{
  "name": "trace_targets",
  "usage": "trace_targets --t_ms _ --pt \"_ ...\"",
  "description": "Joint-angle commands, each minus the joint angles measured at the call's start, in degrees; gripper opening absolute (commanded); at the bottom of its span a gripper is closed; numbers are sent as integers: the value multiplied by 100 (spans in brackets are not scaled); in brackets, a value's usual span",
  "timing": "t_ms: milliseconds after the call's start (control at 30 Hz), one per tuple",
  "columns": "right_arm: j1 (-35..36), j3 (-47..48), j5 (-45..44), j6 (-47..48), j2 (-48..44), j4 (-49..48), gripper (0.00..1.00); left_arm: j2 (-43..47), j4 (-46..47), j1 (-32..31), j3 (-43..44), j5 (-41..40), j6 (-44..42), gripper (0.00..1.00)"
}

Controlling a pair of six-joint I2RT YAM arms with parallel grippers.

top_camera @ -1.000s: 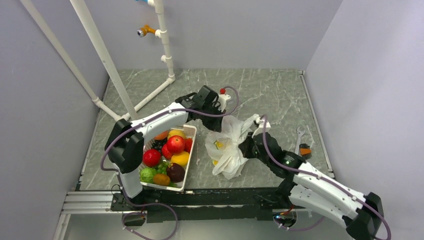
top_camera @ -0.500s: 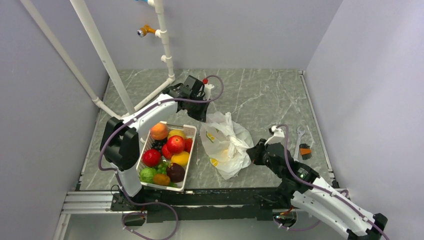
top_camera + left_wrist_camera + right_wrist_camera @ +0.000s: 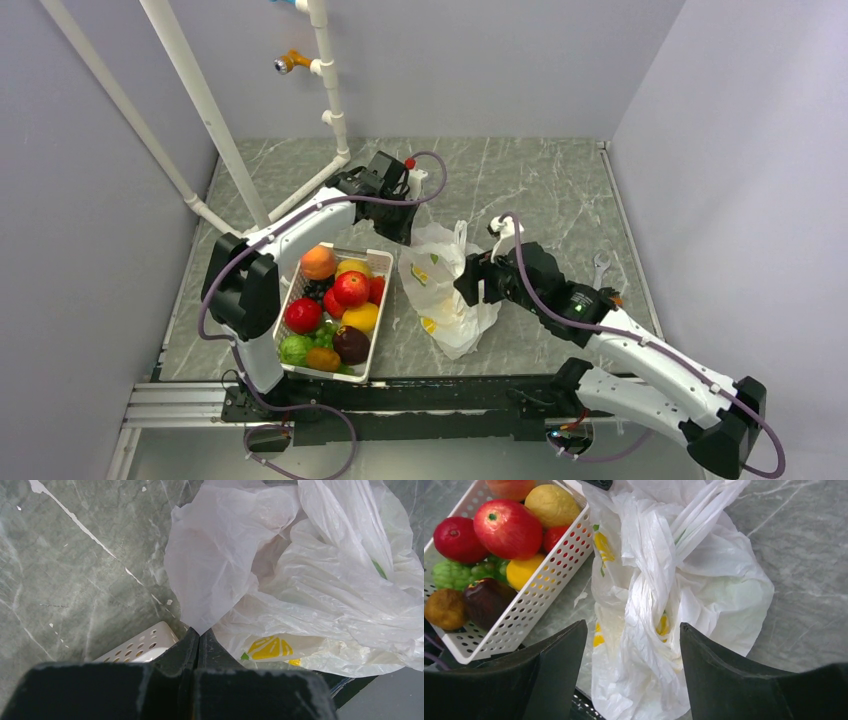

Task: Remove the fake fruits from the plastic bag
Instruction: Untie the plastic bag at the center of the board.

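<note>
The crinkly white plastic bag point(image 3: 452, 292) lies crumpled on the marble table, just right of the basket. My left gripper point(image 3: 404, 230) is shut on the bag's far left edge; in the left wrist view a corner of the film point(image 3: 199, 625) runs between the closed jaws. My right gripper point(image 3: 634, 632) hovers open over the bag's twisted middle point(image 3: 649, 595), one finger on either side, apart from it. No fake fruits are seen in the bag. Yellow patches point(image 3: 663, 626) show through, print and not fruit.
A white perforated basket point(image 3: 384, 310) full of fruits, among them a red apple point(image 3: 351, 287), stands left of the bag. A wrench point(image 3: 600, 267) and a small brush point(image 3: 611, 300) lie at the right. White pipes point(image 3: 332, 110) rise at the back left.
My right gripper has opened and swung back over the bag after pulling away to the right. The left gripper first drew the bag's edge back and left, then stayed still.
</note>
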State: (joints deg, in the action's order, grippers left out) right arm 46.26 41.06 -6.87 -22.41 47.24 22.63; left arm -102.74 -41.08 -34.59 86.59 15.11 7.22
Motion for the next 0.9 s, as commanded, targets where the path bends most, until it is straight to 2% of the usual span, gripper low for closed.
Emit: trace_targets --t_ms 0,167,300,367,433,567,733,867 --pt "-3 103 149 422 257 -366 71 26 -14 18 252 -29 -10 0" --pt "8 142 -19 390 787 -229 65 186 96 49 183 278 -84 0" --pt "4 -10 -15 431 655 -521 41 679 486 51 -151 533 -195 33" --pt "3 -73 -3 444 575 -617 33 969 812 51 -378 619 -261 48" --pt "-1 -101 6 468 531 -657 30 1248 1123 37 -591 653 -332 60" --pt "-2 -111 37 487 569 -665 29 1779 1716 -192 -1052 491 -630 76" --pt "-3 -105 158 402 602 -657 30 2452 2819 -1146 -2156 -1251 -1535 81" --pt "-3 -178 227 338 497 -679 30 2447 3542 -1504 -2624 -1495 -1946 82"
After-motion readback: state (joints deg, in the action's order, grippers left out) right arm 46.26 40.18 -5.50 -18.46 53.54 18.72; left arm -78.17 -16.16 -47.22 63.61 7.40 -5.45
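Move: The left gripper still pinches a corner of the plastic bag; the bag's twisted neck lies about 12 cm to its right and 9 cm back, near its own height. The fruit basket sits some 13 cm to its left, 14 cm back and lower. For the open right gripper, the neck is just 1 cm ahead, 1 cm left and 3 cm below; the upright bag handle stands about 10 cm ahead, 1 cm left, and the basket 25 cm left, 4 cm back. Sink the right gripper about 4 cm over the bag's twisted neck, close the fingers on it, then ease up a centimetre and hold. Meanwhile open the left fingers wide to free the bag corner, lift that hand about 8 cm, then bring it back and right towards the pinched neck, swinging its fingertips some 30 degrees forward. ##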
